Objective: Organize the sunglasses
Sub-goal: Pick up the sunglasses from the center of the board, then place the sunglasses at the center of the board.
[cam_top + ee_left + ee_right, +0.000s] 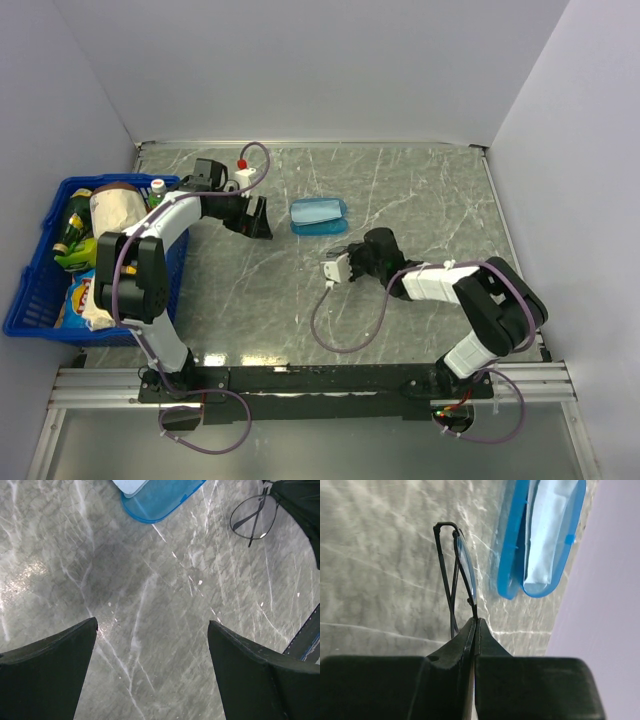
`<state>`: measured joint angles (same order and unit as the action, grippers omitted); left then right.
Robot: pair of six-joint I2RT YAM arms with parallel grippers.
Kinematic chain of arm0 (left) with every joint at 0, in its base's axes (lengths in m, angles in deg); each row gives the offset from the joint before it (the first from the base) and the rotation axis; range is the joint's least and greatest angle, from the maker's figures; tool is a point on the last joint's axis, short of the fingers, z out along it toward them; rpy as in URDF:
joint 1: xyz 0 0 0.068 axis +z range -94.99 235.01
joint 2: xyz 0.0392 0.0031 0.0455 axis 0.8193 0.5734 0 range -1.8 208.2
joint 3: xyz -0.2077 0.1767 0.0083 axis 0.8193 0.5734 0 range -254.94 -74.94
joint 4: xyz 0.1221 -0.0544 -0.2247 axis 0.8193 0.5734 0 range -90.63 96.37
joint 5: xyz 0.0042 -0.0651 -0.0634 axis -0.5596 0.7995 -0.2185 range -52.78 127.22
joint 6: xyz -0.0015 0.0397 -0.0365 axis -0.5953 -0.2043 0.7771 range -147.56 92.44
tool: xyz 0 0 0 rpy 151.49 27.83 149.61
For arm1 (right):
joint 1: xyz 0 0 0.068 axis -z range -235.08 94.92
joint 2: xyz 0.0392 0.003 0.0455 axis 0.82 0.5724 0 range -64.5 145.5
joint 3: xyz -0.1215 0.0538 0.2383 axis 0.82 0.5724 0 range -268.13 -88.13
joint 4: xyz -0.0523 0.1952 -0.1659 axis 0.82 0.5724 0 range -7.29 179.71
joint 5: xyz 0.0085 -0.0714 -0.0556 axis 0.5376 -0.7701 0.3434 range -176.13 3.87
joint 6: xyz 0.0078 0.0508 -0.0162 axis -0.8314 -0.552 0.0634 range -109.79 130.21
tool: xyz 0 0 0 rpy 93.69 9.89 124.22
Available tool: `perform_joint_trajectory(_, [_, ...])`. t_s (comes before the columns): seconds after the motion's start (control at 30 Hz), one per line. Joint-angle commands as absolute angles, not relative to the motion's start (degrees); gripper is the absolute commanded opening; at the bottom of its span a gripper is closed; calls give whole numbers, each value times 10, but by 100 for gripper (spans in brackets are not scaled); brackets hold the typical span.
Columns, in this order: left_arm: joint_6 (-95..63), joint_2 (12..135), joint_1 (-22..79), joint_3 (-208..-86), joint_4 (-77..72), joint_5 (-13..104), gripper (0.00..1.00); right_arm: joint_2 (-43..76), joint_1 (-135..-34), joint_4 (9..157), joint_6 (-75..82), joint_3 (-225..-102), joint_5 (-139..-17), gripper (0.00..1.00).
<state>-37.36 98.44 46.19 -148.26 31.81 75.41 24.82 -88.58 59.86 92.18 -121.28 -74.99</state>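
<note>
The sunglasses (465,567), a thin black wire pair with clear lenses, stand edge-on just above the marble table, and my right gripper (476,621) is shut on their frame. In the left wrist view the sunglasses (254,517) hang at the top right from the black right gripper (295,500). From above, the right gripper (352,248) sits just below the open blue case (319,215), and the sunglasses (338,250) show only as faint lines. A light-blue cloth (545,530) lies inside the case (512,555). My left gripper (152,625) is open over bare table, left of the case (160,500).
A blue basket (40,290) full of groceries stands at the table's left edge beside the left arm. A purple cable (335,335) loops on the table in front of the right arm. Grey walls close in on three sides.
</note>
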Motion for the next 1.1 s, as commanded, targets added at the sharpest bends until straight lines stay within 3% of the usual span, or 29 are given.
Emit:
perform_joint_trajectory(0.0, [-378, 987, 468, -1493, 318, 776, 97, 223, -898, 644, 872, -1270, -794, 0])
perform_joint_trajectory(0.5, [-372, 992, 475, -1493, 317, 783, 96, 367, -961, 637, 853, -1480, -1044, 0])
perform_joint_trajectory(0.7, [-357, 995, 492, -1492, 303, 781, 96, 416, -974, 674, 795, -1550, -1073, 0])
perform_joint_trajectory(1.07, [-342, 990, 511, -1489, 291, 789, 96, 475, -993, 614, 782, -1570, -1114, 0])
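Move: The right hand, with its shut fingers already pinching the black-framed sunglasses, has the open blue case about 7 cm ahead, 8 cm to its left and some 4 cm below. The pale cloth lies in the case's far half, about 2 cm beyond the case's middle. The open left gripper hangs roughly 21 cm to the right hand's left and 4 cm farther out. From the left hand the case lies about 13 cm right, 3 cm ahead and 8 cm below. Forward, up and left in one sweep, the right arm carries the pinched sunglasses from beside the case to above it: about 10 cm out and 6 cm left. The 7 cm rise comes in the first half, then the hand runs nearly level and slows, turning some 25 degrees clockwise, tipping up slightly and keeping its grip. Late on, the still-open left hand draws about 3 cm away from the case, mostly left. ##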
